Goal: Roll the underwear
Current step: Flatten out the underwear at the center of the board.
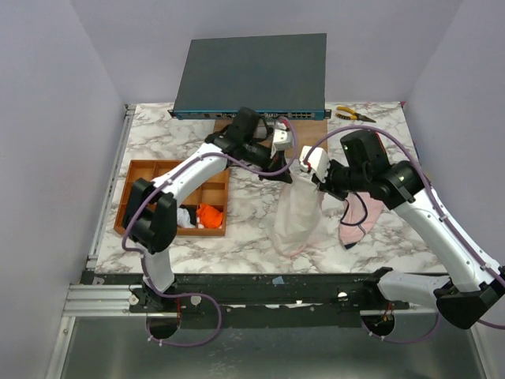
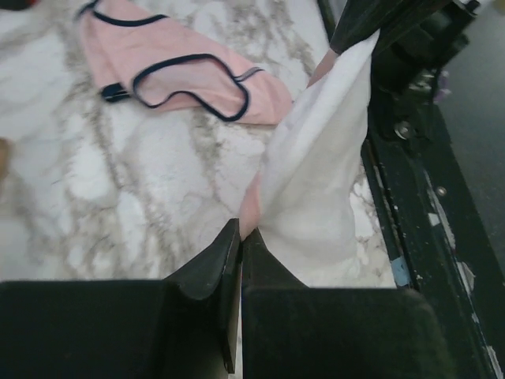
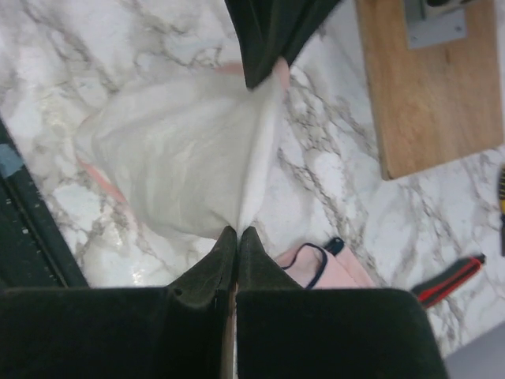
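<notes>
A cream underwear (image 1: 297, 217) with a pink inner layer hangs between my two grippers above the marble table, its lower end resting on the top. My left gripper (image 1: 293, 175) (image 2: 241, 230) is shut on one upper corner of it. My right gripper (image 1: 318, 187) (image 3: 238, 231) is shut on the other corner. The cloth (image 2: 316, 174) (image 3: 181, 150) hangs slack below them. A pale pink underwear with dark edging (image 1: 359, 217) (image 2: 181, 71) (image 3: 331, 264) lies flat on the table to the right.
An orange-brown compartment tray (image 1: 170, 170) stands at the left, holding an orange garment (image 1: 209, 215) and a white and black one (image 1: 187, 217). A dark flat box (image 1: 252, 75) sits at the back on a wooden board (image 3: 430, 87). Pliers (image 1: 355, 115) lie at the back right.
</notes>
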Motion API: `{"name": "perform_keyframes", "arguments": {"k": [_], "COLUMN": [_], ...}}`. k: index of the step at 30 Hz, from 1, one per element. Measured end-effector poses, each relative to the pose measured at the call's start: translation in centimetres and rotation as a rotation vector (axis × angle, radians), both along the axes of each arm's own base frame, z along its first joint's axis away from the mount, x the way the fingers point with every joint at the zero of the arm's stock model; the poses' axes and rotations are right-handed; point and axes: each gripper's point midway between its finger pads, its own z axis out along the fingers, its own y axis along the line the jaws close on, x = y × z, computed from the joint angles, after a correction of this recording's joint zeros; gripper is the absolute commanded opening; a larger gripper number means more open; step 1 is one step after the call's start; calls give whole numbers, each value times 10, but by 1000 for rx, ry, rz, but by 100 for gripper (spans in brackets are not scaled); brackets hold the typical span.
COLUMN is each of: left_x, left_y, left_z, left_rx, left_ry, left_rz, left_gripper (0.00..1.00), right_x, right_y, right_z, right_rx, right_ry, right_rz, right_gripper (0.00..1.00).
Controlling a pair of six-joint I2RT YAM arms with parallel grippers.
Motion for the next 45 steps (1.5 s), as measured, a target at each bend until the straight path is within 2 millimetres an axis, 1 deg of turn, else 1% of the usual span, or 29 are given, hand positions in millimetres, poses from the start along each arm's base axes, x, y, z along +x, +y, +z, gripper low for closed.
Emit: {"name": "perform_keyframes", "arguments": {"k": [2,5,6,8,11,13,15,17,19,21,22,24,25,26,27,28,29,30,31,33,34,36,38,39,40,43,45], "left_x": [13,32,36,39,42,45,48,51,51,44,39,21,13,0,-10,-18,-23,-28,-29,-27,-25,-19,-9,-2,3,28,43], "left_y": [13,30,36,40,45,48,52,54,57,60,62,67,68,69,69,68,68,67,67,68,67,66,63,61,60,55,54], "left_z": [18,56,73,99,132,145,148,145,135,114,102,68,56,39,26,15,9,1,-1,1,5,18,40,56,67,113,134], "left_rx": [3,-14,-21,-41,-68,-77,-72,-60,-44,-17,0,43,59,83,103,120,131,145,149,147,144,132,106,86,70,14,-7], "left_ry": [-48,-156,-200,-263,-333,-361,-370,-369,-359,-345,-334,-305,-295,-278,-261,-247,-239,-228,-226,-236,-245,-273,-313,-342,-362,-443,-477], "left_rz": [84,210,256,313,382,422,456,483,502,511,512,496,486,465,446,427,416,404,402,408,414,429,451,469,482,540,576], "left_gripper": [0,0,0,0,0,0,0,0,0,0,0,0,0,0,0,0,0,0,0,0,0,0,0,0,0,0,0], "right_x": [10,28,33,45,61,68,72,73,73,68,63,48,40,34,26,19,15,11,10,11,13,21,34,42,50,74,88], "right_y": [-4,-9,-9,-9,-7,-5,-4,-3,-1,1,2,4,5,5,6,6,5,6,6,7,8,9,9,9,8,4,3], "right_z": [4,12,18,31,53,65,70,72,71,65,57,31,17,5,-11,-24,-33,-39,-42,-38,-32,-18,0,9,17,39,53], "right_rx": [-11,-23,-22,-9,19,38,50,56,62,73,77,75,73,70,64,56,50,46,45,55,63,74,80,80,76,58,45], "right_ry": [-41,-110,-132,-178,-245,-283,-303,-311,-318,-312,-300,-245,-212,-185,-143,-107,-84,-62,-53,-60,-69,-102,-153,-184,-215,-312,-364], "right_rz": [-42,-105,-124,-159,-203,-218,-224,-223,-210,-183,-163,-113,-89,-73,-52,-37,-29,-20,-18,-22,-28,-51,-82,-101,-120,-176,-201], "right_gripper": [1,1,1,1,1,1,1,1,1,1,1,1,1,1,1,1,1,1,1,1,1,1,1,1,1,1,1]}}
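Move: Each hand already pinches the underwear, which hangs between them, its middle about 7 cm back, 3 cm right and 10 cm below the left hand, and 3 cm back, 6 cm left and 14 cm below the right. The board's centre is roughly 1 cm back, 4 cm left and 20 cm below the left hand. The monitor's wooden base stands some 21 cm ahead of that hand, 5 cm left and 20 cm below. The pink cloth lies 2 cm ahead, 17 cm right and 25 cm below the right hand. Up and forward, then down and back, then up and forward again: both hands quickly flap the underwear without letting go. The left rises about 15 cm, drops as far and climbs again, drawing some 5 cm left away from the right hand as its wrist turns counter-clockwise; the right swings less, its fingers tipping up with each rise. ##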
